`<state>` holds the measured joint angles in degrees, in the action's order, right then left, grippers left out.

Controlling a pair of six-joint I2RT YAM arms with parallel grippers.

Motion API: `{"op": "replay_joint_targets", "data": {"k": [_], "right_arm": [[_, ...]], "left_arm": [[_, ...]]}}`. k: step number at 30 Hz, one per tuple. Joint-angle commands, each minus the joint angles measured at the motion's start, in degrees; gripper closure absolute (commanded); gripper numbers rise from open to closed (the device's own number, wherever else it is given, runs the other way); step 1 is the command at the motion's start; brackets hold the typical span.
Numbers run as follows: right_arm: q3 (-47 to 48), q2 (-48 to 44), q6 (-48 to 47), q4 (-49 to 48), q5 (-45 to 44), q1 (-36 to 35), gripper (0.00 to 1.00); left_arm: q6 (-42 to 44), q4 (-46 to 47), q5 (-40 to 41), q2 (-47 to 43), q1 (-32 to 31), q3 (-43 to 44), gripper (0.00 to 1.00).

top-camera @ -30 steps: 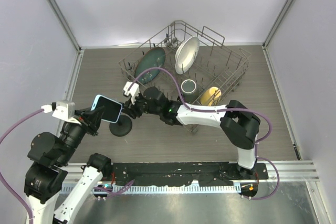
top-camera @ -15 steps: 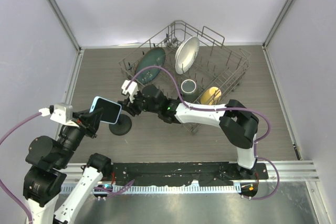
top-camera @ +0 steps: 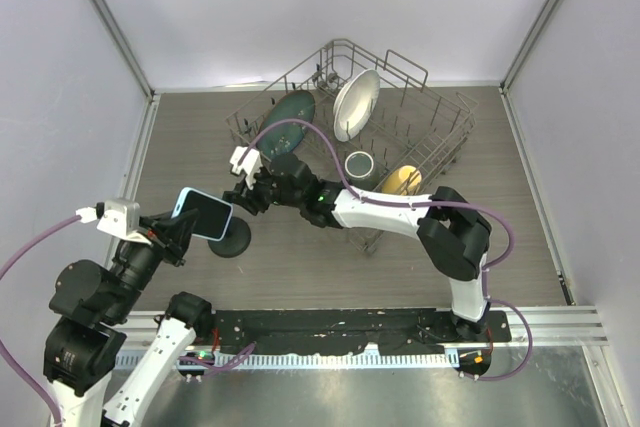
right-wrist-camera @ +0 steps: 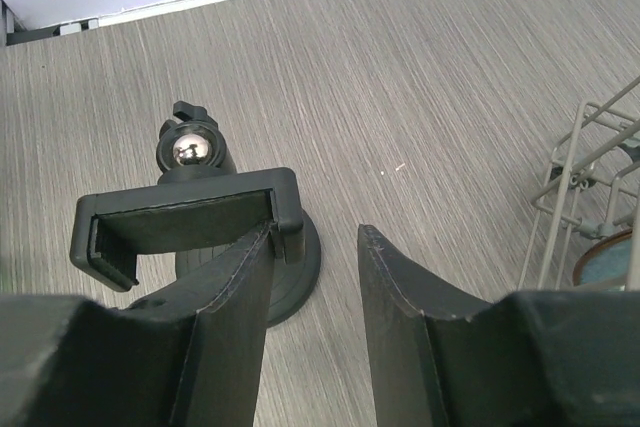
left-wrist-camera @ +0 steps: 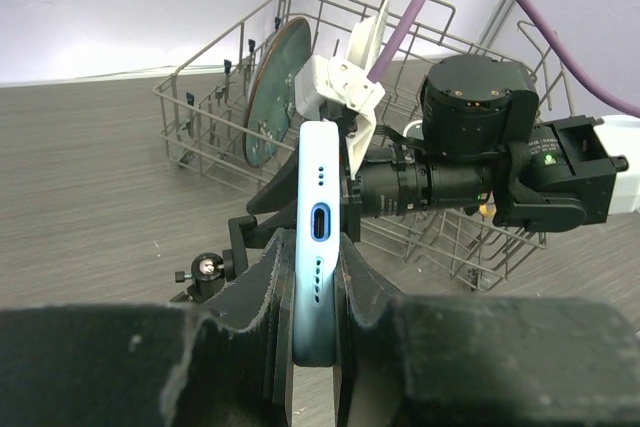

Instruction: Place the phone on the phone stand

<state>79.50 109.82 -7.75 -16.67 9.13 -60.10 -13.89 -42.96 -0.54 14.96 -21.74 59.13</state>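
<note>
The phone [top-camera: 207, 214], black screen in a light blue case, hangs tilted above the table with my left gripper [top-camera: 188, 222] shut on it. In the left wrist view the phone [left-wrist-camera: 318, 167] stands edge-on between my left gripper's [left-wrist-camera: 316, 247] fingers, charging port facing the camera. The black phone stand [top-camera: 232, 240] sits on its round base just right of the phone. In the right wrist view the phone stand [right-wrist-camera: 185, 222] shows its empty cradle, ball joint and disc base. My right gripper [right-wrist-camera: 315, 237] is open, its left finger against the cradle's end, which sits between the fingers.
A wire dish rack [top-camera: 455, 112] stands behind the stand, holding a dark green plate [top-camera: 285, 122], a white plate [top-camera: 355, 104], a cup [top-camera: 359, 164] and a yellow bowl [top-camera: 400, 183]. The right arm [top-camera: 390, 215] stretches across in front of the rack. Walls close in both sides.
My left gripper has drawn the phone slightly nearer and lower. The right gripper has shifted a little farther back beside the stand.
</note>
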Motion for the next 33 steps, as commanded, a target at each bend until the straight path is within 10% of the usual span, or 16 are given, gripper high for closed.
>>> {"op": "replay_joint_targets", "data": {"k": [1, 11, 18, 33], "right_arm": [[4.1, 0.7, -2.2, 0.6, 5.2, 1.3, 0.56], [7.9, 3.3, -2.9, 3.6, 10.8, 2.0, 0.67], [7.7, 3.2, -0.9, 3.4, 10.7, 1.9, 0.99], [4.0, 2.2, 7.1, 2.2, 11.8, 2.2, 0.99]], "left_arm": [[-1.0, 4.6, -1.4, -0.8, -0.1, 1.1, 1.0], [-1.1, 4.1, -1.7, -1.1, -0.1, 1.2, 1.0], [-0.4, 3.5, -2.3, -1.6, -0.1, 0.2, 1.0], [5.0, 7.2, -9.3, 3.1, -1.3, -2.7, 1.0]]}}
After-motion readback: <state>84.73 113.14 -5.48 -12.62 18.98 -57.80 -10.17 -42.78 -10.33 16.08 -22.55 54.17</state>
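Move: From the left hand, which holds the phone, the stand's clamp lies about 12 cm ahead, 3 cm to the right and 15 cm below. From the right hand, whose open fingers are at the clamp's far end, the clamp's middle is roughly 4 cm back, 3 cm left and about level. Around it, the phone's middle hangs some 8 cm back, 3 cm left and 13 cm higher, and the green plate stands about 26 cm ahead, 7 cm right and 8 cm lower. Easing about 1 cm to its left and turning slightly counter-clockwise, the right hand shuts its open fingers and pinches the far end of the stand's clamp, then stays there. The left hand, still gripping the phone, first barely stirs, then brings it down and to the right, about 5 cm in all, towards the clamp, turning some 10 degrees clockwise. ##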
